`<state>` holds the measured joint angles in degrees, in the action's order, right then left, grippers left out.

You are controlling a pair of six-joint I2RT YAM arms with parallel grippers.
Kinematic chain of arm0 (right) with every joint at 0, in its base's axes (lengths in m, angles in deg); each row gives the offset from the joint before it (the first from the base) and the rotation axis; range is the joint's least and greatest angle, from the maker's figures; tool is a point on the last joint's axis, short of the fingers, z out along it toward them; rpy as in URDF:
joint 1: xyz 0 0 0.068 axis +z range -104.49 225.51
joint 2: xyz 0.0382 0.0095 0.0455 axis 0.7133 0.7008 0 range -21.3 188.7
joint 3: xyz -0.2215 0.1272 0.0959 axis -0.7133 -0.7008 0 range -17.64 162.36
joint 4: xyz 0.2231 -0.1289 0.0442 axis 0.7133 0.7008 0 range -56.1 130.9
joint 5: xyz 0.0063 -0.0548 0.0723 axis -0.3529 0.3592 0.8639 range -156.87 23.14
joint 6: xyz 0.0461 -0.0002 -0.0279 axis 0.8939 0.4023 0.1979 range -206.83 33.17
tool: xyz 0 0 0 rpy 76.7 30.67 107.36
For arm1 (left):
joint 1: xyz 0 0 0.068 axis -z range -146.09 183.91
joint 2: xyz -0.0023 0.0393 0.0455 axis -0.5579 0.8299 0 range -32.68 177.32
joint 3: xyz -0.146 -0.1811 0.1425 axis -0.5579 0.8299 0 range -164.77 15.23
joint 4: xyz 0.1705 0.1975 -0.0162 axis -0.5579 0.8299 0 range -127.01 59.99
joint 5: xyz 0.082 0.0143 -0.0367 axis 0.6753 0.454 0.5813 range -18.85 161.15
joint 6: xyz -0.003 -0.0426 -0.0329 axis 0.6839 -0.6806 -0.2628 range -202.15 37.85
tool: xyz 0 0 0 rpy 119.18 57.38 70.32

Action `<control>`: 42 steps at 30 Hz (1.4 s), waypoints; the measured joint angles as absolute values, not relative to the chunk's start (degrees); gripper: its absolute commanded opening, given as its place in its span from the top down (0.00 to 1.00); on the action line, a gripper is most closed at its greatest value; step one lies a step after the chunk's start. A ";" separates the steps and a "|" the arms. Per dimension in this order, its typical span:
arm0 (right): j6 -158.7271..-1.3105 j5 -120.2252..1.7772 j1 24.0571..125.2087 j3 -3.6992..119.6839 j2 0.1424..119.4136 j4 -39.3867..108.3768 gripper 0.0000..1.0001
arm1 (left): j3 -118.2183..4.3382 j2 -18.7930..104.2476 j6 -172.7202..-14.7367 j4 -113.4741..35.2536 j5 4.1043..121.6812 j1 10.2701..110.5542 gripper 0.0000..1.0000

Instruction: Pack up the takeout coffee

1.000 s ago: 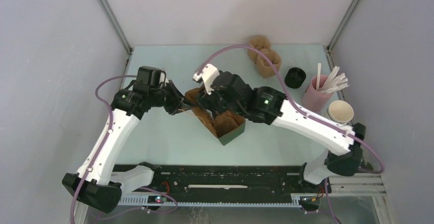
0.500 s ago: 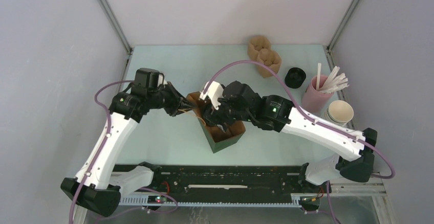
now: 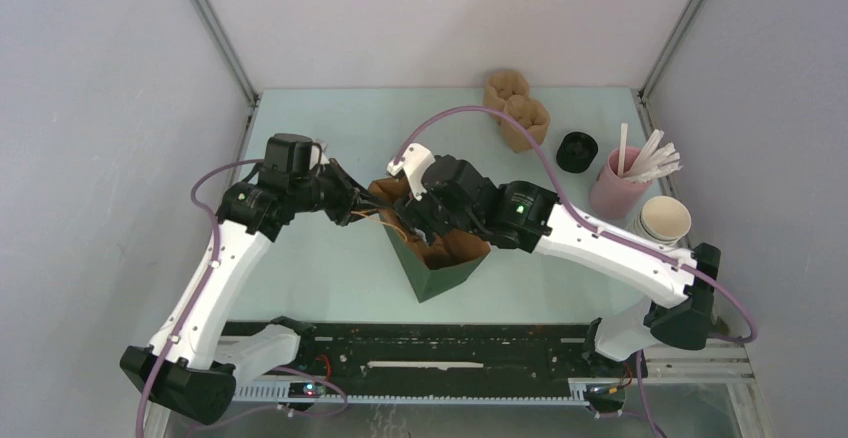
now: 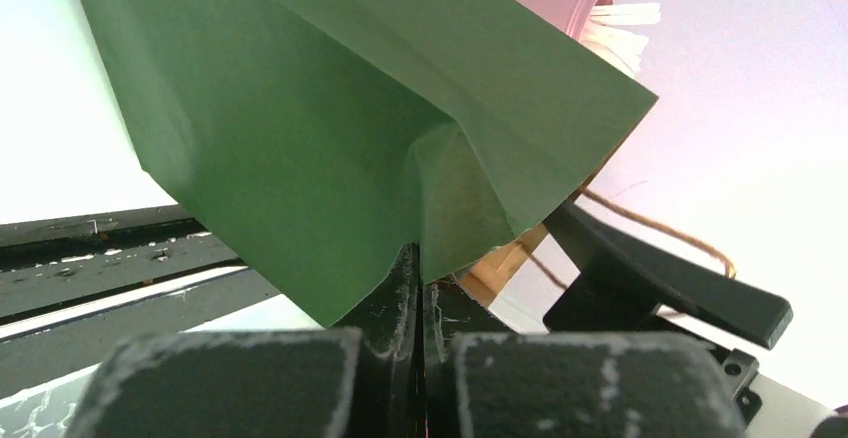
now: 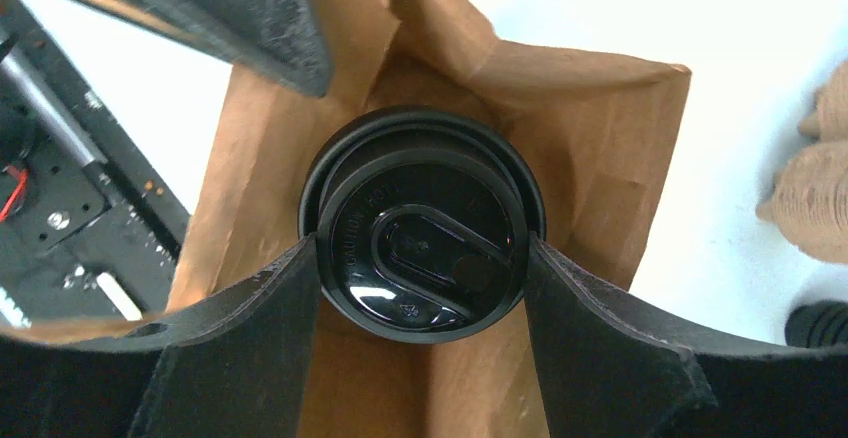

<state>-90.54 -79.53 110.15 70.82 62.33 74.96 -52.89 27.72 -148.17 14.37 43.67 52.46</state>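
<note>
A green paper bag (image 3: 441,276) with a brown inside stands mid-table with its mouth open. My left gripper (image 3: 364,208) is shut on the bag's rim, and in the left wrist view the green paper (image 4: 300,108) is pinched between the closed jaws (image 4: 418,258). The takeout coffee (image 5: 422,220) shows as a round black lid inside the bag's mouth. My right gripper (image 5: 422,258) is shut on it, one finger pressed against each side of the lid. The cup's wall is hidden, as is the bag's bottom.
At the right edge stand a pink cup of white straws (image 3: 620,190) and a stack of lidless paper cups (image 3: 665,220). Black lids (image 3: 577,150) lie behind them. Brown cup carriers (image 3: 518,108) sit at the back. The arms cross close together over the bag.
My right gripper has carried the coffee toward the near side and down into the bag's mouth. The bag has tipped from lying slanted to more upright. The left gripper kept hold of the rim.
</note>
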 measured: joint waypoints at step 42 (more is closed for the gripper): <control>-90.67 -91.40 105.49 71.63 68.37 67.59 0.62 | -59.97 43.96 -136.26 11.00 34.36 52.92 1.00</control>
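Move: The right hand holds the lidded coffee cup in the bag's mouth. The cup carrier inside the bag lies about 6 cm back, 4 cm to its right and some 16 cm below. On the table, the spare carrier stands about 24 cm ahead and 20 cm to the right, and the black lids some 16 cm ahead and 30 cm right, both about 21 cm lower. From the left hand, pinching the rim, the carrier in the bag is roughly 8 cm back, 8 cm right and 16 cm below. Forward about 3.5 cm, then left and down a couple of centimetres, then forward again while rising slightly and easing right, the right hand keeps hold of the cup in the bag's mouth, turning nearly 15 degrees clockwise. The left keeps its rim pinched, first dipping down and back, then swinging the rim forward and right, also turning clockwise. ##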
